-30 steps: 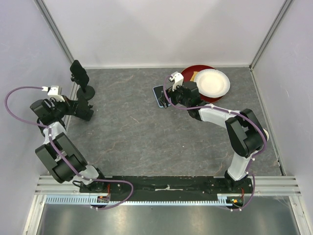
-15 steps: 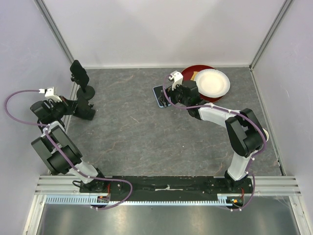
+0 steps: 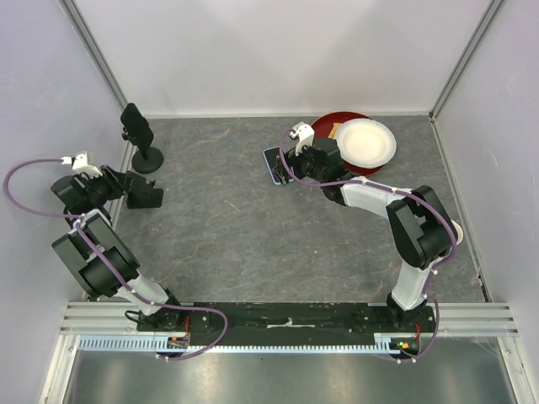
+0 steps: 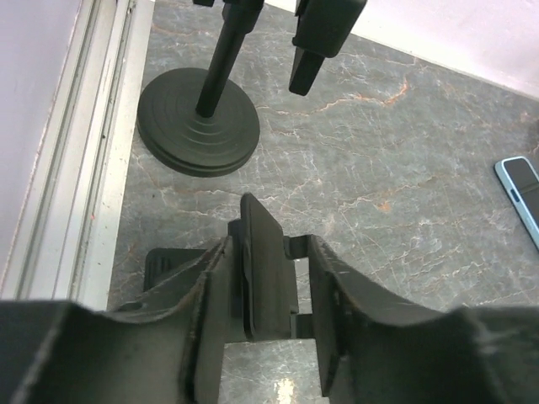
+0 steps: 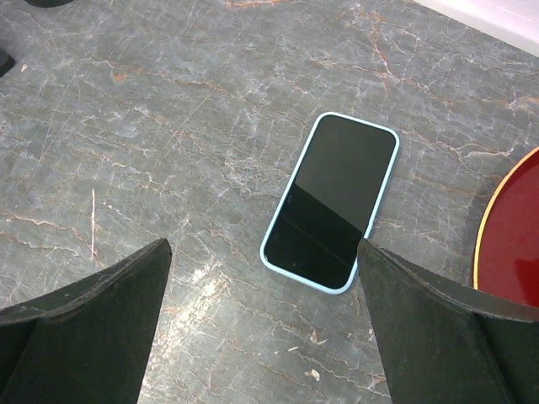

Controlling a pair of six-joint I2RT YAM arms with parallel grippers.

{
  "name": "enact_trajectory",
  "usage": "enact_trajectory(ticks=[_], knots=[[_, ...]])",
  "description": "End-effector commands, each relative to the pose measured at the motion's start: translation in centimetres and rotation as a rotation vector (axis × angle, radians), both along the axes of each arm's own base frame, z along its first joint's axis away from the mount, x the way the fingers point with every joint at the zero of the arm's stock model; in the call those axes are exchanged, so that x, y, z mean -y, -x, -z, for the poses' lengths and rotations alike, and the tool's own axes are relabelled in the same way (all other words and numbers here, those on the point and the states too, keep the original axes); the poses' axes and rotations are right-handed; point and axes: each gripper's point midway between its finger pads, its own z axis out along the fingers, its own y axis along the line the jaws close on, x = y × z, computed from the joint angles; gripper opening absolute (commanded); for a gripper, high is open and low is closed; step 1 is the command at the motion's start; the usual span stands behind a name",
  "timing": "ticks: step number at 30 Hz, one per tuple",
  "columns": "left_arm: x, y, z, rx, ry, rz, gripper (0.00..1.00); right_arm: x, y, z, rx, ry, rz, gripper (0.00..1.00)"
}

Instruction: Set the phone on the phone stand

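The phone [image 3: 274,165], black screen up in a light blue case, lies flat on the grey table; it also shows in the right wrist view [image 5: 330,202] and the left wrist view [image 4: 524,189]. My right gripper [image 3: 291,161] hovers just over it, open wide and empty [image 5: 263,246]. A tall black phone stand [image 3: 148,158] with a round base [image 4: 198,122] and clamp head stands at the far left. My left gripper [image 3: 125,181] straddles the upright plate of a small black stand [image 4: 268,278]. The plate lies against the left finger, with a gap to the right finger.
A red tray [image 3: 330,126] holding a white plate [image 3: 366,141] sits to the right of the phone; its rim shows in the right wrist view [image 5: 509,244]. The left wall and its metal rail [image 4: 93,168] run close beside the stands.
My left arm has drawn back to the left while the small black stand stays on the table. My right gripper has barely moved over the phone.
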Motion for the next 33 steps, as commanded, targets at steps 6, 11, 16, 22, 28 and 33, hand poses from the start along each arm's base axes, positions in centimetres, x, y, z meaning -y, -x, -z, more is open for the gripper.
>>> enact_trajectory(ticks=[6, 11, 16, 22, 28, 33], knots=[[-1.4, 0.2, -1.9, 0.032, -0.016, -0.096, 0.65, -0.8, -0.5, -2.2, 0.056, -0.024, -0.029, 0.98], [-3.4, 1.9, -2.6, 0.031, -0.003, -0.326, 0.68, -0.6, -0.5, -2.2, 0.058, -0.023, -0.027, 0.98], [-4.1, 7.0, -4.4, 0.002, 0.038, -0.769, 0.68, -0.5, -0.7, -2.0, 0.051, -0.015, -0.015, 0.98], [4.4, 6.2, -8.2, 0.063, 0.006, -0.632, 0.67, -0.6, -0.9, -1.3, 0.028, -0.005, -0.011, 0.98], [14.2, 7.1, -12.9, 0.175, -0.016, -0.431, 0.66, -0.6, -1.4, -0.3, -0.003, 0.018, 0.000, 0.98], [19.9, 6.0, -9.3, -0.067, -0.036, -0.399, 0.69, -0.5, -1.5, 0.4, -0.020, 0.030, 0.009, 0.98]])
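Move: The black folding stand I have just carried here is still between my opening left fingers, its middle about 4 cm ahead, 2 cm left and 8 cm below. The round-based phone stand is some 20 cm ahead and 4 cm left; the blue-edged phone lies about 41 cm right and 15 cm ahead. From my right hand that phone is roughly 12 cm ahead, 4 cm left and 13 cm down, with the red plate 20 cm ahead and 18 cm right. I spread my left fingers wider to come free of the folding stand, drifting about 2 cm left and drawing back 5 cm as the wrist turns counter-clockwise some 30 degrees. Then I climb about 12 cm and swing quickly 20 cm right, away from the stand towards the phone's side, undoing part of that turn. Late on, my right hand, still wide open, starts sinking 1.5 cm towards the phone. ##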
